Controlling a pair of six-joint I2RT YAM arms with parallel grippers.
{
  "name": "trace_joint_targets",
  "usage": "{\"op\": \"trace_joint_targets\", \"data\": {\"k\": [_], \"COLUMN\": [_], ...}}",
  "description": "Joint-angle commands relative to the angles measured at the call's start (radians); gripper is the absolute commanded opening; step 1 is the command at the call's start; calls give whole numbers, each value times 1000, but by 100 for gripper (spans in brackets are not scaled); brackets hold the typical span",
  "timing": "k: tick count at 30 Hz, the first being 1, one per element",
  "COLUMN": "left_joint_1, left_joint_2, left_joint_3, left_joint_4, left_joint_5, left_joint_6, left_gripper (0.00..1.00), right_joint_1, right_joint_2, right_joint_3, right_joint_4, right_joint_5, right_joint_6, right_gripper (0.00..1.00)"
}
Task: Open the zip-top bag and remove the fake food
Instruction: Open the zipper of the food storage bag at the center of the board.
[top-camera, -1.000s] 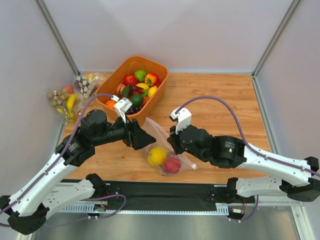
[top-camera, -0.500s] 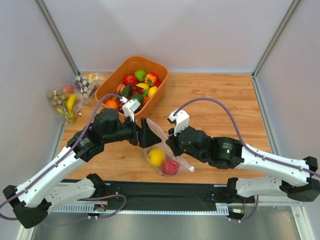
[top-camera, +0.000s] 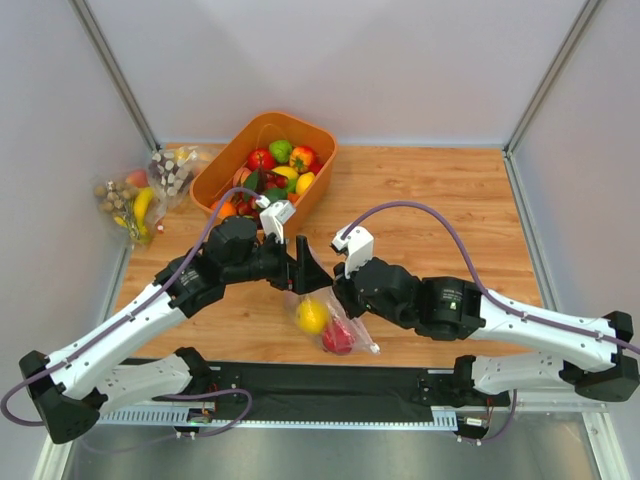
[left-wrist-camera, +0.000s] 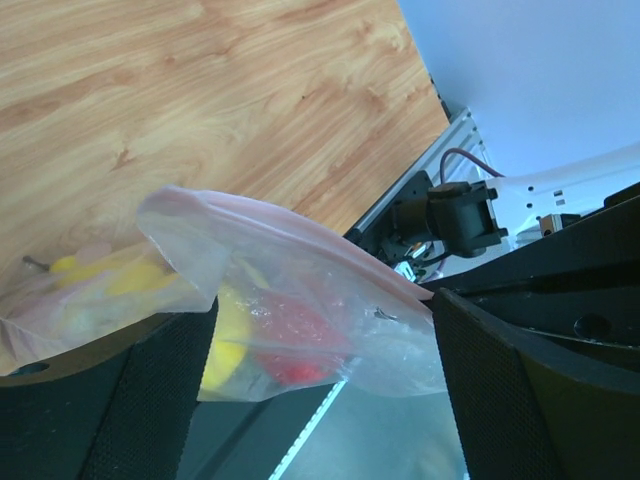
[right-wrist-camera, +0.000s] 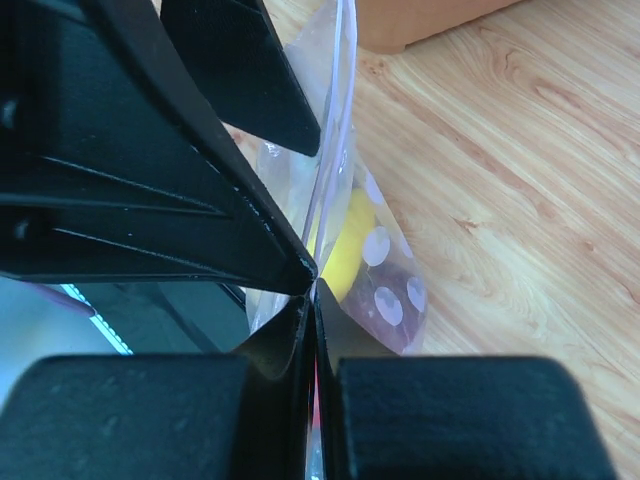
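Observation:
The zip-top bag (top-camera: 330, 322) hangs between both arms over the table's near middle, with fake food inside: a yellow fruit (top-camera: 311, 316) and a red apple (top-camera: 337, 337). My right gripper (top-camera: 340, 291) is shut on the bag's upper edge; in the right wrist view its jaws (right-wrist-camera: 312, 290) pinch the thin plastic (right-wrist-camera: 345, 190) and the yellow fruit (right-wrist-camera: 345, 250) shows just beyond. My left gripper (top-camera: 305, 268) is open and straddles the bag's top. In the left wrist view the bag (left-wrist-camera: 300, 290) lies between the wide fingers of this gripper (left-wrist-camera: 320, 390), untouched.
An orange bin (top-camera: 232, 143) full of plastic fruit stands at the back left, just behind the left wrist. Other clear bags with a banana and nuts (top-camera: 135, 195) lie against the left wall. A black strip (top-camera: 320, 385) runs along the near edge.
My left arm has swung right, bringing its open jaws from beside the bag to around its top. The right gripper stays shut on the bag, and the fruit inside has shifted slightly nearer.

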Motion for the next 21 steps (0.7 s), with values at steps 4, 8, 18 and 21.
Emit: {"op": "trace_joint_targets", "data": {"k": [4,8,18,21], "left_joint_1": [-23,-25,-25,-23], "left_joint_2": [3,2,-3,-15], "left_joint_3": [-12,-21,-36,-46], "left_joint_4": [37,46,55,63], "left_joint_5": [-21,-19,-19,-19], "left_joint_6": [-6,-12,-17,-19], "left_gripper": [73,55,1,0], "right_joint_1": [11,13,19,20], "right_joint_2": [-17,-20,-45,-59], "right_joint_3": [-11,-13,-33,-42], "right_joint_4": [24,25,27,27], "right_joint_5": [7,7,22,30], "right_joint_6": [-16,-14,0,4], "right_gripper": [0,0,0,0]}}
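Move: The bag's zip rim already runs between my wide-open left fingers, within about 1 cm of the point where they close, slightly right and below. My right fingertips hold that rim some 3 cm back and 3 cm to the right, so from my right hand this stretch is about 3 cm ahead and 3 cm left. Inside the bag, the yellow food is roughly 4 cm back and 12 cm below my left hand; the red food is about 8 cm back, 4 cm right, equally low. I shut my left fingers completely from wide open onto the free stretch of the bag's zip rim, pinching its thin film just beyond my right fingertips. While they close, my left hand eases only about 1 cm down, its wrist angle unchanged. My right hand stays almost in place and keeps its closed grip on the rim. ##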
